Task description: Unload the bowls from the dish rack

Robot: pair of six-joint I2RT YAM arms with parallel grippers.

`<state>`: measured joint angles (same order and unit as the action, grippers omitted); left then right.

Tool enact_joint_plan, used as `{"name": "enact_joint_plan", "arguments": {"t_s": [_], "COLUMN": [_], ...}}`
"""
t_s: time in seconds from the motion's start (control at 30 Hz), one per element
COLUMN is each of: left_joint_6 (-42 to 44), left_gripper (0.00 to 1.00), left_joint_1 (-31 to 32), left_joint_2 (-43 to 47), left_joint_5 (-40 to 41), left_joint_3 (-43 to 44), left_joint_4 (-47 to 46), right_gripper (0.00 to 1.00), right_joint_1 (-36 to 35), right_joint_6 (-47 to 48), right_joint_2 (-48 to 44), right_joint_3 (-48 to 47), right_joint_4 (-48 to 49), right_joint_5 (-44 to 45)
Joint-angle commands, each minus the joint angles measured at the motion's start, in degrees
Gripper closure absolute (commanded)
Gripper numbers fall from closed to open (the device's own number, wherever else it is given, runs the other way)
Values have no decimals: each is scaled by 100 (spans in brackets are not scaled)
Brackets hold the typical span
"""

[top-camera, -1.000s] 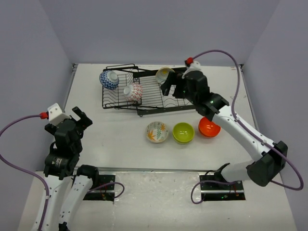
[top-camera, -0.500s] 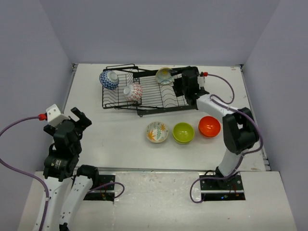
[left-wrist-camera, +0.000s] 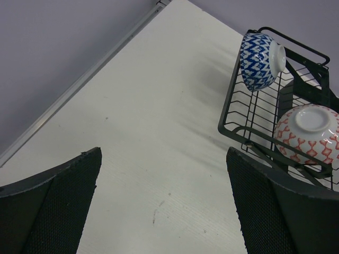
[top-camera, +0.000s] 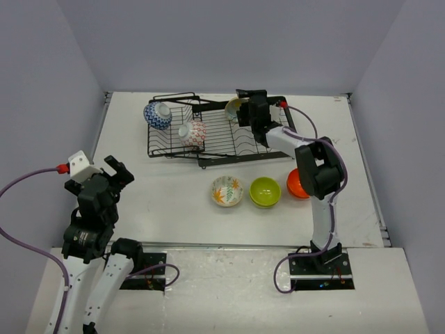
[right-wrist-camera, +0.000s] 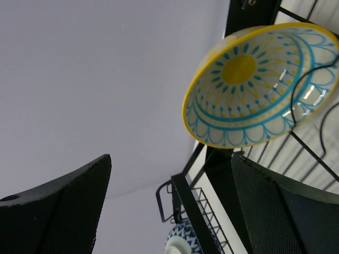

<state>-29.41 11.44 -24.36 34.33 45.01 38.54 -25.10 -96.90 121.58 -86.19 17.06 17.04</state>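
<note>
The black wire dish rack (top-camera: 215, 142) lies at the back of the table. In it stand a blue-patterned bowl (top-camera: 158, 115), a red-and-white bowl (top-camera: 192, 133) and a cream bowl with a yellow centre (top-camera: 232, 106). My right gripper (top-camera: 243, 109) is at the rack's far right end, open, right beside the cream bowl. In the right wrist view that bowl (right-wrist-camera: 259, 84) sits tilted just beyond the open gripper (right-wrist-camera: 169, 159), nothing between the fingers. My left gripper (top-camera: 115, 170) hovers open over bare table, left of the rack (left-wrist-camera: 249, 137).
Three bowls sit on the table in front of the rack: a leaf-patterned one (top-camera: 227, 191), a lime green one (top-camera: 265, 191) and an orange one (top-camera: 297, 185), partly behind my right arm. Walls close in the table at the back and sides.
My right arm has swung round to the rack's far right corner, and its gripper moved left up to the cream bowl. The left arm has not moved.
</note>
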Motion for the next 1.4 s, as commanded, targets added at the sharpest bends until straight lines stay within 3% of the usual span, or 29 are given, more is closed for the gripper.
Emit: {"name": "enact_joint_plan", "arguments": {"t_s": [0.0, 0.23, 0.47, 0.5, 0.63, 0.7, 0.73, 0.83, 0.93, 1.13, 1.27, 1.37], "left_joint_6": [-39, -21, -21, -21, -12, -3, -3, -3, 5, 5, 14, 14], "left_gripper": [0, 0, 0, 0, 0, 0, 0, 0, 0, 0, 0, 0], "left_joint_1": [25, 25, 25, 25, 25, 25, 33, 25, 25, 25, 25, 25], "left_joint_2": [-34, -87, -69, -78, -69, -69, -52, -60, -69, -43, -34, -16], "left_joint_5": [57, 4, -5, -5, -14, -14, -22, -31, -57, -58, -66, -58], "left_joint_3": [148, 148, 139, 148, 139, 139, 139, 148, 148, 148, 148, 139], "left_joint_4": [-102, -128, -137, -137, -137, -145, -145, -154, -154, -154, -154, -154], "right_gripper": [7, 13, 31, 39, 55, 59, 65, 68, 81, 89, 100, 100], "right_joint_1": [32, 67, 84, 84, 102, 102, 111, 102, 102, 111, 102, 111], "right_joint_6": [-189, -215, -49, -13, 40, 14, -13, -13, -39, -66, -66, -31], "right_joint_2": [401, 1025, 1140, 1175, 1245, 1280, 1298, 1316, 1298, 1254, 1123, 974], "right_joint_3": [-590, -1619, -1769, -1787, -1787, -1787, -1770, -1761, -1691, -1471, -1208, -865], "right_joint_4": [246, -649, -880, -836, -731, -730, -713, -660, -537, -212, 269, 831], "right_joint_5": [301, 502, 854, 871, 854, 863, 863, 889, 872, 836, 801, 810]}}
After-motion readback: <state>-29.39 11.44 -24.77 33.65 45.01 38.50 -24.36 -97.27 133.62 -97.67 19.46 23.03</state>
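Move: The yellow-rimmed bowl standing in the rack is about 6 cm ahead of the right hand, straight in front and some 6 cm below. The red-patterned bowl is roughly 18 cm to this hand's left and 4 cm nearer the base, and the blue-patterned bowl about 31 cm left and 3 cm ahead, both some 7 cm lower than the hand. From the left hand the yellow-rimmed bowl lies about 38 cm ahead, 44 cm right and 15 cm down. Forward first, then sinking onto the yellow-rimmed bowl: the right hand reaches about 5 cm ahead, most of it early on, and drops some 3 cm to bring its open fingers astride the upper rim. It then nearly stops, turning slightly clockwise, while the fingers go from wide open to almost shut and pinch the rim wall. ##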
